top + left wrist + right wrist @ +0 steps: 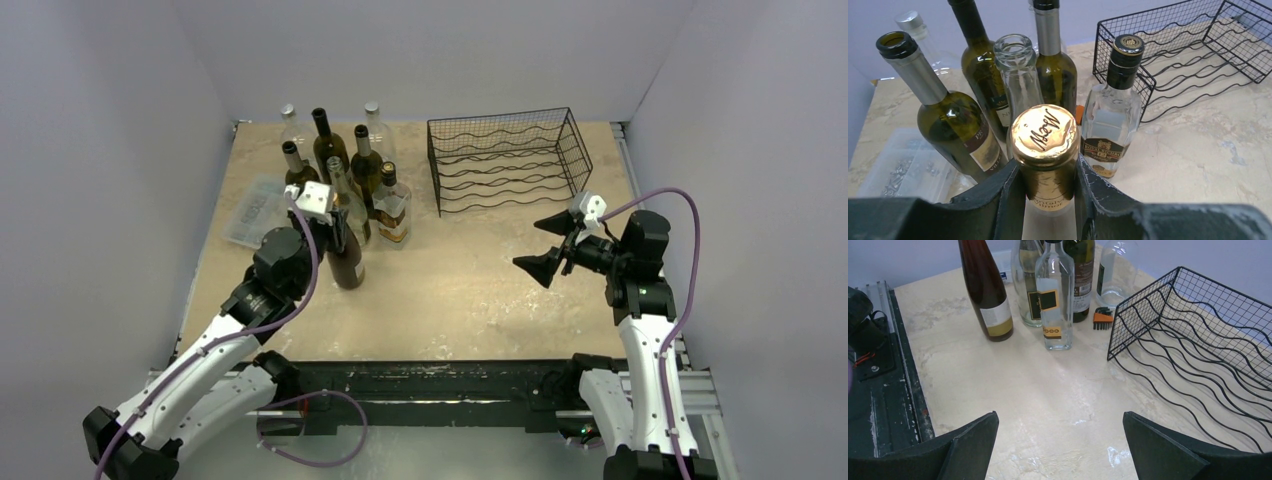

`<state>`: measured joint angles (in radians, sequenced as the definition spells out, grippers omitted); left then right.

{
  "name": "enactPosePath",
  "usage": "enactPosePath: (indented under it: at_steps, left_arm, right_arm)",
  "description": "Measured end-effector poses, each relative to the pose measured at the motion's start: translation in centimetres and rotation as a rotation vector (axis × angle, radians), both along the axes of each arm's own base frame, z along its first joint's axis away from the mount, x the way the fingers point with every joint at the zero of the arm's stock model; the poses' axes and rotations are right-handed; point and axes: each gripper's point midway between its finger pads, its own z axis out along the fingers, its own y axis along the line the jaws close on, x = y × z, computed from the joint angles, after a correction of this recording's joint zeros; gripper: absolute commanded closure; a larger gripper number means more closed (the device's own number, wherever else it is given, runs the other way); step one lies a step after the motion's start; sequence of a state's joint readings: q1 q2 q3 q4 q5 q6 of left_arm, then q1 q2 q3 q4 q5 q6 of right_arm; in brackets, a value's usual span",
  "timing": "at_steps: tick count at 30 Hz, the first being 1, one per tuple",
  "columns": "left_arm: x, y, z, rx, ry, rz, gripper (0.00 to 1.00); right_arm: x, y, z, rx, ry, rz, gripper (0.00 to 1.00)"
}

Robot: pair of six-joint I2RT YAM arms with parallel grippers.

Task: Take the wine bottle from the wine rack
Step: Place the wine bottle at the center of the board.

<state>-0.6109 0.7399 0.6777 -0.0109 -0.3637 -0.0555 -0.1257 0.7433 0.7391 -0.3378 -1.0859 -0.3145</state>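
Observation:
A dark wine bottle (pixel 347 262) with a gold foil cap (pixel 1045 131) stands upright on the table, left of centre. My left gripper (pixel 334 218) is shut on its neck just under the cap, one finger (pixel 998 200) on each side. The black wire wine rack (pixel 505 160) sits at the back right with its wavy shelves bare; it also shows in the left wrist view (pixel 1193 47) and the right wrist view (pixel 1198 340). My right gripper (pixel 532 243) hangs open above the table in front of the rack, nothing between its fingers (pixel 1060 416).
Several other bottles (pixel 330 150) stand clustered behind the held one, among them a square clear one (pixel 391 205). A clear plastic compartment box (pixel 252 210) lies at the left. An orange hex-key set (pixel 1103 319) lies by the rack's corner. Walls enclose the table.

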Motion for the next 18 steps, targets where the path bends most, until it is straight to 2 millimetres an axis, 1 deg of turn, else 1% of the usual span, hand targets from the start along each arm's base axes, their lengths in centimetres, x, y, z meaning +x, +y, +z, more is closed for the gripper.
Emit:
enactPosePath:
  at_steps: [4, 8, 11, 13, 15, 16, 18]
  left_arm:
    - [0.8, 0.6, 0.0, -0.004, -0.005, 0.032, 1.0]
    - [1.5, 0.8, 0.0, -0.01, -0.01, 0.051, 0.89]
    - [1.8, 1.2, 0.0, -0.021, -0.011, 0.068, 0.76]
    - [1.9, 1.5, 0.0, -0.03, -0.011, 0.081, 0.64]
    - [1.9, 1.8, -0.1, -0.042, -0.011, 0.091, 0.47]
    - [1.8, 1.9, -0.1, -0.048, -0.013, 0.097, 0.44]
    - [1.7, 2.3, 0.8, -0.084, -0.04, 0.114, 0.33]
  right_arm:
    - [0.0, 0.0, 0.0, -0.001, -0.001, 0.0, 0.01]
    - [0.0, 0.0, 0.0, -0.002, -0.001, 0.001, 0.01]
    - [0.0, 0.0, -0.1, -0.002, 0.002, 0.001, 0.01]
    - [0.0, 0.0, -0.1, -0.002, 0.002, 0.001, 0.01]
    - [0.0, 0.0, -0.1, -0.003, 0.002, 0.001, 0.01]
    - [0.0, 0.0, -0.1, -0.003, 0.001, 0.001, 0.01]
    - [0.0, 0.0, -0.1, -0.004, 0.0, 0.001, 0.01]
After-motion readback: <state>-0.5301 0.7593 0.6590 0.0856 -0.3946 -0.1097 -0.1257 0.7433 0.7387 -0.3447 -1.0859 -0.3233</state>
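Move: The red-brown bottle hangs by its neck in the left hand; its spot on the board is about 2 cm ahead, 2 cm left and some 27 cm below. The tall clear bottle stands about 8 cm ahead and 2 cm right of that hand, the square bottle 9 cm ahead and 10 cm right, the nearest green bottle 12 cm ahead and 6 cm left. From the right hand the spot is roughly 9 cm ahead and 35 cm left. The red-brown bottle, still pinched at its gold-capped neck, is eased level, forward and left by about 2 cm each way, in towards the tall clear bottle, while the left wrist turns slightly counter-clockwise. Then the fingers open and let go of the neck, the left hand lifting about a centimetre as they part. ##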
